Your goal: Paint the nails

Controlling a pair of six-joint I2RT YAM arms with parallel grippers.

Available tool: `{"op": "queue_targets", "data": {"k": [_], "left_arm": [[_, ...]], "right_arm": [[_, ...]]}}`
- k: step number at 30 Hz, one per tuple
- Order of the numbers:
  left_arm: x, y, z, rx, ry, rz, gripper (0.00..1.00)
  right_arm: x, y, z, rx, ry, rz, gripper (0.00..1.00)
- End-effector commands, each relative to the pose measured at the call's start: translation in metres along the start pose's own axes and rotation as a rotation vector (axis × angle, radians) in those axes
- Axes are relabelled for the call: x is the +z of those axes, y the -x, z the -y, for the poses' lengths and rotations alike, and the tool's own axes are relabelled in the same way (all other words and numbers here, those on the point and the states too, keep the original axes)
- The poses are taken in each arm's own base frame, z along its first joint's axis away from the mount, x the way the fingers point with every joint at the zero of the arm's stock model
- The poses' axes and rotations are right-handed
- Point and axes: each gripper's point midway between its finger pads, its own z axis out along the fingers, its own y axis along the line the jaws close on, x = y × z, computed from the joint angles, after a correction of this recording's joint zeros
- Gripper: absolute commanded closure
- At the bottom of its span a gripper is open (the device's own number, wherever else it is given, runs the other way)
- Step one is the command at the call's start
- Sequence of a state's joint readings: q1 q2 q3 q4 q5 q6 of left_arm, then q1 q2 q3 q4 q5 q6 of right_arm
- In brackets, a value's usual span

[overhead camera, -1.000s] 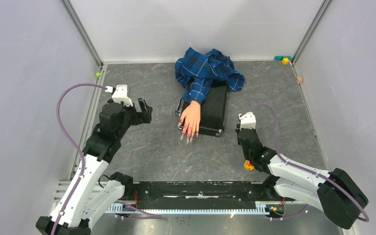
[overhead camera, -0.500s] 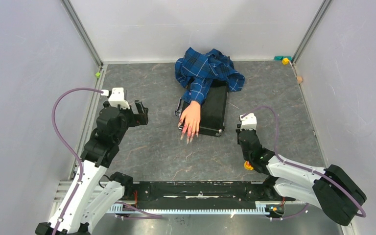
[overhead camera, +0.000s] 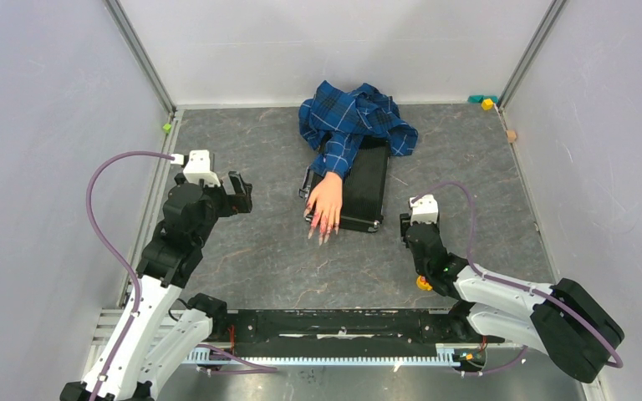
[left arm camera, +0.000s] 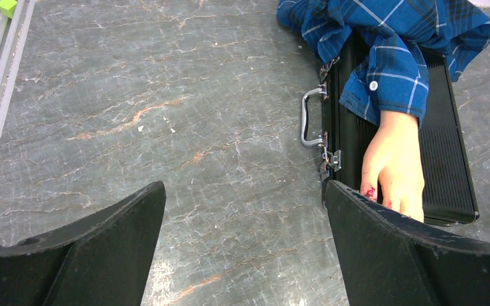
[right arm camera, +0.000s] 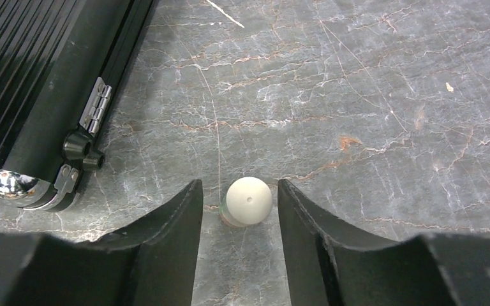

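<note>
The nails (overhead camera: pixel 321 233) are long grey-beige spikes on a pale mannequin hand (overhead camera: pixel 327 201) in a blue plaid sleeve (overhead camera: pixel 340 150). The hand rests on a black case (overhead camera: pixel 370 180) and points at the near edge. In the left wrist view the hand (left arm camera: pixel 392 159) shows, its nails hidden behind my finger. My left gripper (overhead camera: pixel 238 191) (left arm camera: pixel 244 188) hangs wide open and empty, left of the case. My right gripper (overhead camera: pixel 407 227) (right arm camera: pixel 239 186) is open, right of the case's near corner. A small bottle with a round white cap (right arm camera: pixel 249 200) stands on the table between its tips, with a gap on each side.
The rest of the plaid shirt (overhead camera: pixel 359 113) is bunched at the back of the case. The case's handle (left arm camera: pixel 306 118) faces left. Small blocks lie at the edges: green (overhead camera: pixel 167 127), yellow and teal (overhead camera: pixel 485 102), brown (overhead camera: pixel 512 134). A small orange piece (overhead camera: pixel 423 282) sits by the right arm.
The left arm has drawn a little left and back. The right arm has hardly moved.
</note>
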State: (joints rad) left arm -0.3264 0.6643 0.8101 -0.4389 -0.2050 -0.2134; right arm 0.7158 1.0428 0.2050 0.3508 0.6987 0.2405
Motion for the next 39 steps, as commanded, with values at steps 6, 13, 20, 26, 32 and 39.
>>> {"op": "queue_targets", "data": {"k": [6, 13, 20, 26, 32, 39], "left_arm": [[0.0, 0.01, -0.001, 0.025, -0.001, 0.055, 0.0], [0.0, 0.007, 0.006, 0.02, -0.042, 0.043, 0.0], [0.009, -0.006, 0.026, 0.044, -0.138, -0.056, 0.0], [0.023, -0.01, 0.017, 0.012, -0.103, -0.109, 0.0], [0.028, 0.0, -0.002, -0.052, -0.068, -0.101, 0.0], [0.005, 0.044, -0.034, -0.035, 0.096, 0.057, 0.0]], "right_arm": [[0.0, 0.011, 0.003, 0.027, -0.018, 0.043, 0.26], [-0.004, 0.036, 0.007, -0.026, -0.033, 0.061, 0.07], [-0.005, 0.068, 0.021, -0.084, -0.048, 0.08, 0.02], [0.003, 0.084, 0.043, -0.049, -0.004, 0.058, 0.02], [0.014, 0.086, 0.083, 0.079, 0.005, -0.027, 0.02], [-0.007, 0.126, 0.125, 0.15, -0.082, 0.034, 0.02]]}}
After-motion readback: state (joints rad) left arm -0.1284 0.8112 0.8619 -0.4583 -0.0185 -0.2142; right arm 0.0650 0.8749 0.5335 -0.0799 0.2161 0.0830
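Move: The polish bottle already stands loose between the right hand's half-open fingers, its middle about 1 cm below the hand point. From that hand the black case lies some 16 cm left and 11 cm ahead, the fake hand about 23 cm left and 6 cm ahead, and the orange toy roughly 13 cm back and 3 cm right. For the left hand, the bottle is level, about 40 cm right and 21 cm lower. Right hand opens wide, lifts 9 cm and swings 11 cm right off the bottle; left dips 4 cm. ##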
